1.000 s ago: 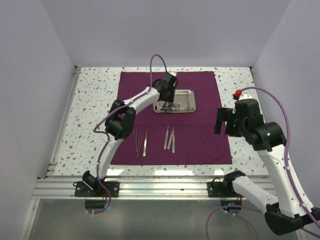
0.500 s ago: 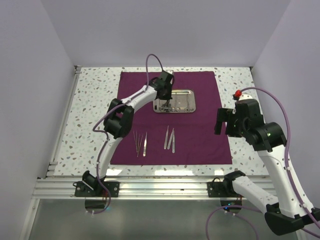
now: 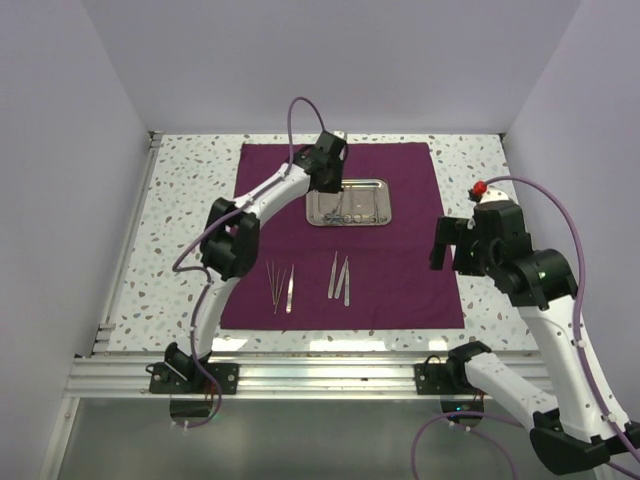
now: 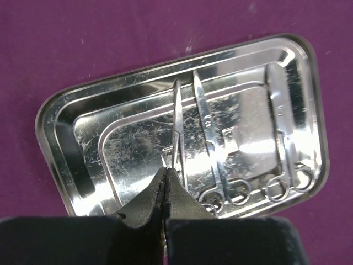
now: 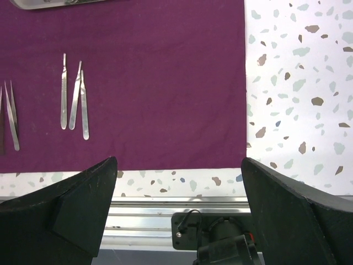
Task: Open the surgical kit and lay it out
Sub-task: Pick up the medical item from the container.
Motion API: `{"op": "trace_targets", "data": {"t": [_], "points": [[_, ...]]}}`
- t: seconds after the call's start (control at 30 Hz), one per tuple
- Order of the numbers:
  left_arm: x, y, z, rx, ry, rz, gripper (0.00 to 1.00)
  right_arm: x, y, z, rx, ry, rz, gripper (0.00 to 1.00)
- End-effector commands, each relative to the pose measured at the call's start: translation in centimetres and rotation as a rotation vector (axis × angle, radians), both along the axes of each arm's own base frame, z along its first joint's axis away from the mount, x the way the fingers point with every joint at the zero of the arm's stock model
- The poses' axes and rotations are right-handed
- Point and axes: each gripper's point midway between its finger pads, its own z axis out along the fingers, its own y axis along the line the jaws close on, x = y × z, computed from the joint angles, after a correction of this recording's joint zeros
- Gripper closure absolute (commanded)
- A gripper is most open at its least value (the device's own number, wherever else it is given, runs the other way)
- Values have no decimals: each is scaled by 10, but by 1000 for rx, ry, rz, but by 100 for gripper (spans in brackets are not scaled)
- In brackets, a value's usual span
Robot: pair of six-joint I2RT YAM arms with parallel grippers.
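Observation:
The dark purple cloth wrap (image 3: pixel 400 270) lies spread flat on the table. At its far middle sits the shiny steel tray (image 4: pixel 83 143), with ring-handled scissors (image 4: pixel 212 143) and forceps (image 4: pixel 281 154) lying in it. My left gripper (image 4: pixel 166 171) hangs above the tray, shut with nothing in it. From above, the left gripper (image 3: pixel 330 178) is at the tray's far left corner. Tweezers (image 5: pixel 11 116) and slim silver tools (image 5: pixel 74 96) lie in a row on the cloth. My right gripper (image 5: pixel 179 187) is open with nothing in it, above the cloth's near right corner.
Speckled white tabletop (image 3: pixel 185 200) borders the cloth on the left, right and far side. An aluminium rail (image 3: pixel 320 375) with the arm bases runs along the near edge. Pale walls enclose the left, right and back.
The left gripper has closed and risen toward the tray's far left corner. The right arm has barely moved.

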Motion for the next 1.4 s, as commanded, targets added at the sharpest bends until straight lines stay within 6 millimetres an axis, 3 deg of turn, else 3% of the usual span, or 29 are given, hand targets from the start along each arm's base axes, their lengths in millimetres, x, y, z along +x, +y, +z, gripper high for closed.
{"op": "trace_targets", "data": {"t": [0.0, 0.13, 0.23, 0.5, 0.93, 1.23, 1.37], "points": [[11, -10, 90, -92, -160, -29, 100, -1, 3, 16, 34, -58, 19, 1], [0, -17, 75, -81, -132, -64, 51, -3, 4, 16, 40, -59, 20, 2], [-13, -22, 60, -37, -111, -90, 45, -5, 3, 15, 38, -60, 20, 2], [-23, -30, 24, 76, -87, -108, 44, -7, 1, 16, 31, -59, 18, 2], [-2, -13, 3, 213, -124, -22, 46, -14, -9, 12, -17, -27, 0, 2], [11, -17, -29, 212, -96, -35, 47, -8, -13, 7, -53, -2, -18, 2], [18, -9, -46, 230, -78, -1, 47, -1, -11, 3, -58, 14, -18, 2]]}}
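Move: The forceps, leftmost of the ringed instruments in the tray, lie under the left hand's shut, empty fingers: their middle is about level with it, some 2 cm to its right and 5 cm below. The middle scissors lie about 2 cm right of the forceps and 1 cm farther out; the right scissors stand some 10 cm to the hand's right, level with it. From the right hand the forceps are about 29 cm ahead, 24 cm left and 23 cm down. The left hand lifts about 4.5 cm above the tray while its fingers open from shut to a bit over half, and starts swinging back and to the right as it begins to sink. It then comes forward again, sinking some 8 cm in all from the top and rolling its left side up by about 10 degrees, until the still-open fingers stand either side of the forceps' shanks. ##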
